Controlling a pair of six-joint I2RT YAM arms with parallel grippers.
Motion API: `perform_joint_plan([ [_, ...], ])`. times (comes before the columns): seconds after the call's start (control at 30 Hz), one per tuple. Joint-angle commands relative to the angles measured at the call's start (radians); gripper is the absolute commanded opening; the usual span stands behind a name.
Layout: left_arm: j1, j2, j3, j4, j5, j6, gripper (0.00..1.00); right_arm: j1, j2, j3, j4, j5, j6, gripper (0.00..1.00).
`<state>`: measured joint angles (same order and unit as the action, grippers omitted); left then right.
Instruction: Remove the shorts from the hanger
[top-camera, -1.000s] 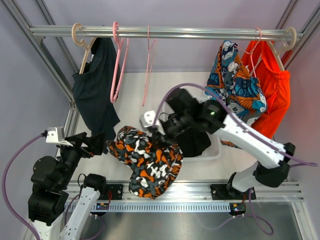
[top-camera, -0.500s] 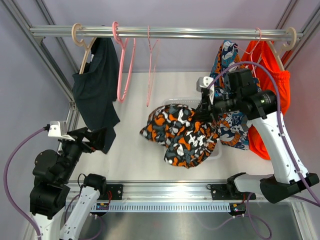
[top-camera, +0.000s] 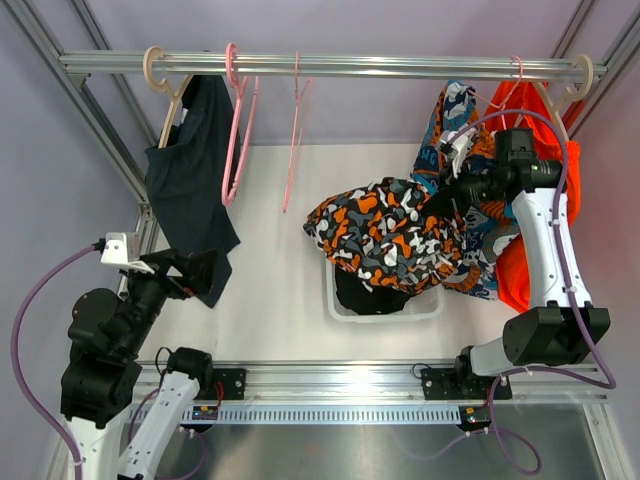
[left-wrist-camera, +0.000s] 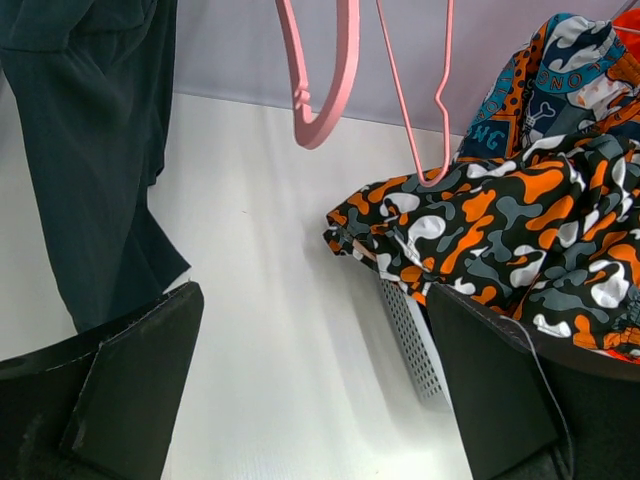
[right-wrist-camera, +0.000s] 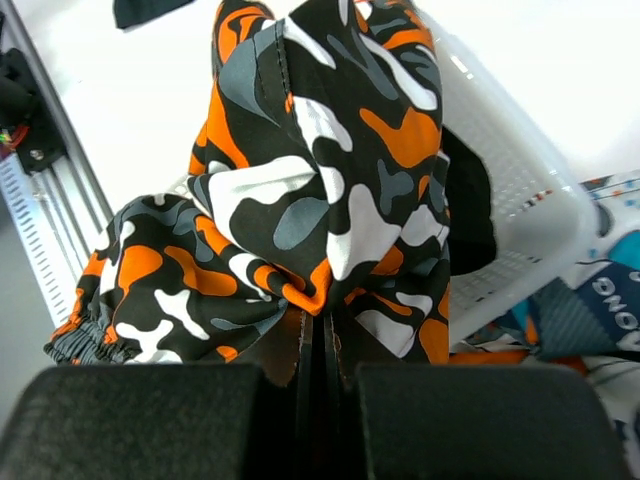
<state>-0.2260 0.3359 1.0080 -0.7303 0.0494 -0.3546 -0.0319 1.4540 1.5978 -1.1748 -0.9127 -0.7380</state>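
Observation:
My right gripper (top-camera: 452, 190) (right-wrist-camera: 318, 335) is shut on a fold of the orange-black-white camouflage shorts (top-camera: 390, 235) (right-wrist-camera: 300, 200) (left-wrist-camera: 510, 215), which hang bunched above the white basket (top-camera: 385, 315) (right-wrist-camera: 510, 170) (left-wrist-camera: 405, 335). Black shorts (top-camera: 372, 293) (right-wrist-camera: 470, 205) lie inside that basket. Dark navy shorts (top-camera: 190, 185) (left-wrist-camera: 90, 150) hang on a wooden hanger (top-camera: 170, 110) at the rail's left end. My left gripper (top-camera: 195, 275) (left-wrist-camera: 312, 305) stands wide open, empty, in front of the lower part of the dark shorts. Two pink hangers (top-camera: 238, 130) (left-wrist-camera: 320, 80) hang bare.
A metal rail (top-camera: 320, 65) spans the back. At its right end hang a blue patterned garment (top-camera: 465, 120) and a bright orange garment (top-camera: 550, 180), right behind my right arm. Slanted frame posts (top-camera: 110, 140) flank the white tabletop (top-camera: 270, 290).
My right gripper has carried the camouflage shorts from the near middle of the table rightward over the basket. The left arm has barely shifted.

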Motion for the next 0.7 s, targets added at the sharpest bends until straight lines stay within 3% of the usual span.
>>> perform_joint_plan([
  [0.0,-0.004,0.009,0.026,0.058,0.027,0.019,0.99,-0.01,-0.047,0.094,-0.009,0.038,-0.029,0.0],
  [0.43,-0.004,-0.005,0.015,0.049,0.023,0.031,0.99,-0.138,-0.15,0.292,-0.083,-0.018,-0.093,0.0],
  [0.67,-0.004,-0.003,0.017,0.051,0.026,0.042,0.99,-0.146,-0.167,0.317,-0.149,-0.04,-0.162,0.0],
])
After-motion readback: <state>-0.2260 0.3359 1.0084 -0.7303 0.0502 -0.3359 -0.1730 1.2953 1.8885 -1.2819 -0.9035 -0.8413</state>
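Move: My right hand already grips the camo shorts. The white basket lies under their bulk, its middle about 10 cm to my right hand's left, 3 cm back and some 24 cm below. The black shorts inside it are about 12 cm left and 8 cm back. The blue patterned shorts hang roughly 8 cm to my right and 5 cm ahead. From my left hand the basket is about 37 cm right, 12 cm ahead and 31 cm below. I keep the camo shorts pinched in my shut right fingers and hoist them about 12 cm, easing some 4 cm to the right and, towards the end, about 3 cm back, away from the basket and towards the blue patterned shorts. As I rise, my fingers tip up by some 25 degrees, so they point less steeply down. ##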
